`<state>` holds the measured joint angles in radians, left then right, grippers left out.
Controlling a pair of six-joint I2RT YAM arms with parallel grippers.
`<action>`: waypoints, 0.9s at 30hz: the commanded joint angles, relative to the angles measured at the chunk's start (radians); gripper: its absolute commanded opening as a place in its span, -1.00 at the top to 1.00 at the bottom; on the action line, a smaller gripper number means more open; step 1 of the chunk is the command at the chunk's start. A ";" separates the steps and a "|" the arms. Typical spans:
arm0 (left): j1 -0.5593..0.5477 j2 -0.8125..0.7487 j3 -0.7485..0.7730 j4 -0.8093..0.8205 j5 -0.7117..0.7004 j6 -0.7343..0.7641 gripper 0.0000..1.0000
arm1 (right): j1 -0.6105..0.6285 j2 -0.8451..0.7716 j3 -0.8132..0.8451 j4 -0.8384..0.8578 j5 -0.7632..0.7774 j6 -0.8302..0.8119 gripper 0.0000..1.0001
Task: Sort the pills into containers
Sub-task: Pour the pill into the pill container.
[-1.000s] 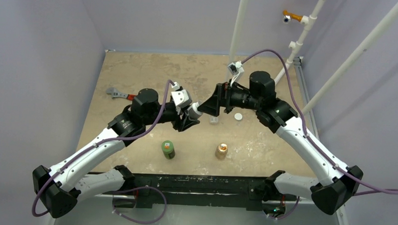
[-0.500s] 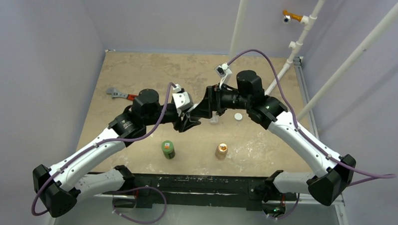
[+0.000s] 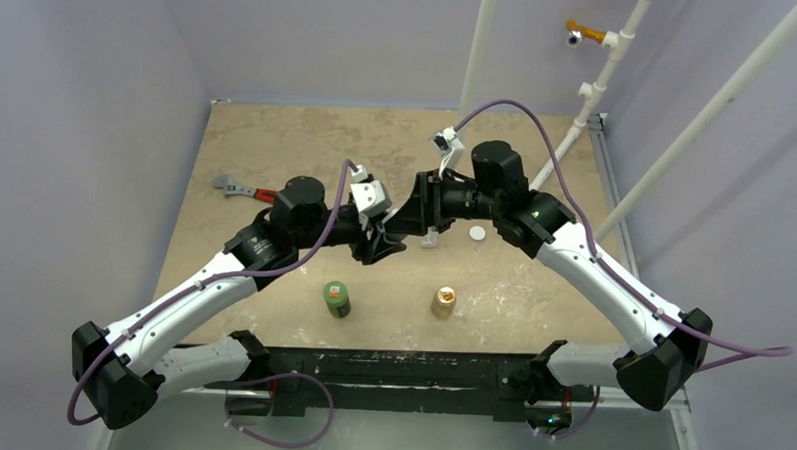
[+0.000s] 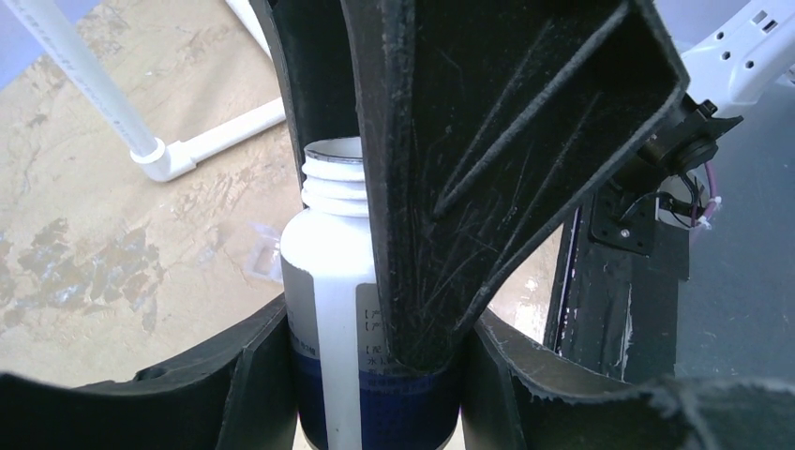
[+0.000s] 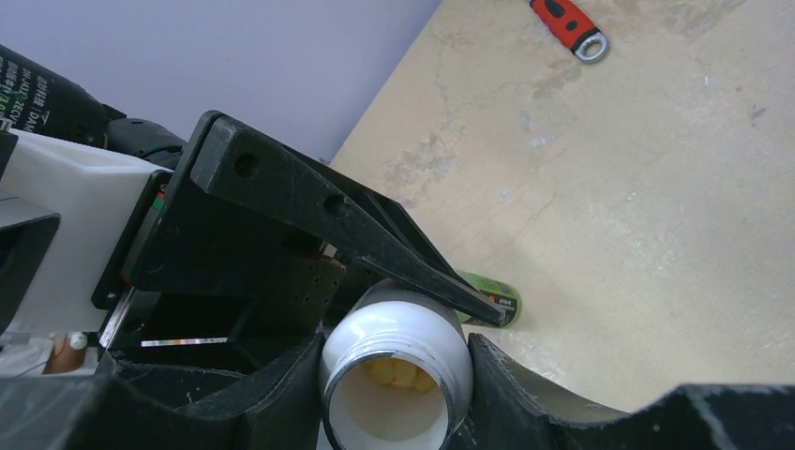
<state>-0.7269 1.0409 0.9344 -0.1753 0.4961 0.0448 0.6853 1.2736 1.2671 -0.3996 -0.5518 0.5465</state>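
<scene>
A white pill bottle with a blue label and no cap stands between the fingers of my left gripper, which is shut on its lower body. My right gripper is shut on the same bottle near its threaded neck. Pale yellowish pills lie inside the open mouth. From above, the two grippers meet at mid-table, left and right, and they hide the bottle. The small transparent container sits on the table just right of them and shows behind the bottle.
A loose white cap lies right of the container. A green bottle and a tan-orange bottle stand nearer the arm bases. A red-handled wrench lies at the left. White pipes rise at the back right.
My right gripper has moved left to the bottle held by my left gripper and closed on it from wide open. The left arm shifted slightly.
</scene>
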 commanded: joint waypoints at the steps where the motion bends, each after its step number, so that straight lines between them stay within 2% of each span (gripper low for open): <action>1: -0.002 -0.035 -0.021 0.115 -0.016 -0.060 0.09 | -0.049 -0.017 0.048 0.039 -0.057 0.078 1.00; 10: 0.017 -0.127 -0.137 0.312 -0.072 -0.204 -0.51 | -0.156 -0.024 0.029 0.173 -0.254 0.211 1.00; 18: 0.038 -0.144 -0.128 0.346 -0.041 -0.241 -0.54 | -0.173 -0.034 -0.004 0.249 -0.313 0.264 1.00; 27: 0.081 -0.118 -0.086 0.374 0.040 -0.280 -0.51 | -0.175 -0.039 -0.019 0.262 -0.329 0.275 1.00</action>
<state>-0.6685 0.9184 0.8009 0.1188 0.4767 -0.1959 0.5148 1.2652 1.2526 -0.1898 -0.8440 0.8059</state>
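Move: Both hands already hold the open pill bottle, its middle about 1 cm ahead of and 1 cm above the left hand, and some 1 cm back, 2 cm left and 2 cm below the right. The small clear pill container lies roughly 9 cm ahead, 7 cm right and 30 cm below the right hand; the white cap is 11 cm farther right, level with the container. The gold jar stands about 7 cm back and 10 cm right of the right hand. The left fingers open and let go of the bottle's lower body while the right keeps its pinch near the neck. The right hand first eases about 2 cm forward and right, then mainly climbs, some 5 cm in all, its fingertips tilting up about 15 degrees. The left also rises about 4 cm, backing slightly left and tilting its open fingertips up by a similar angle. ##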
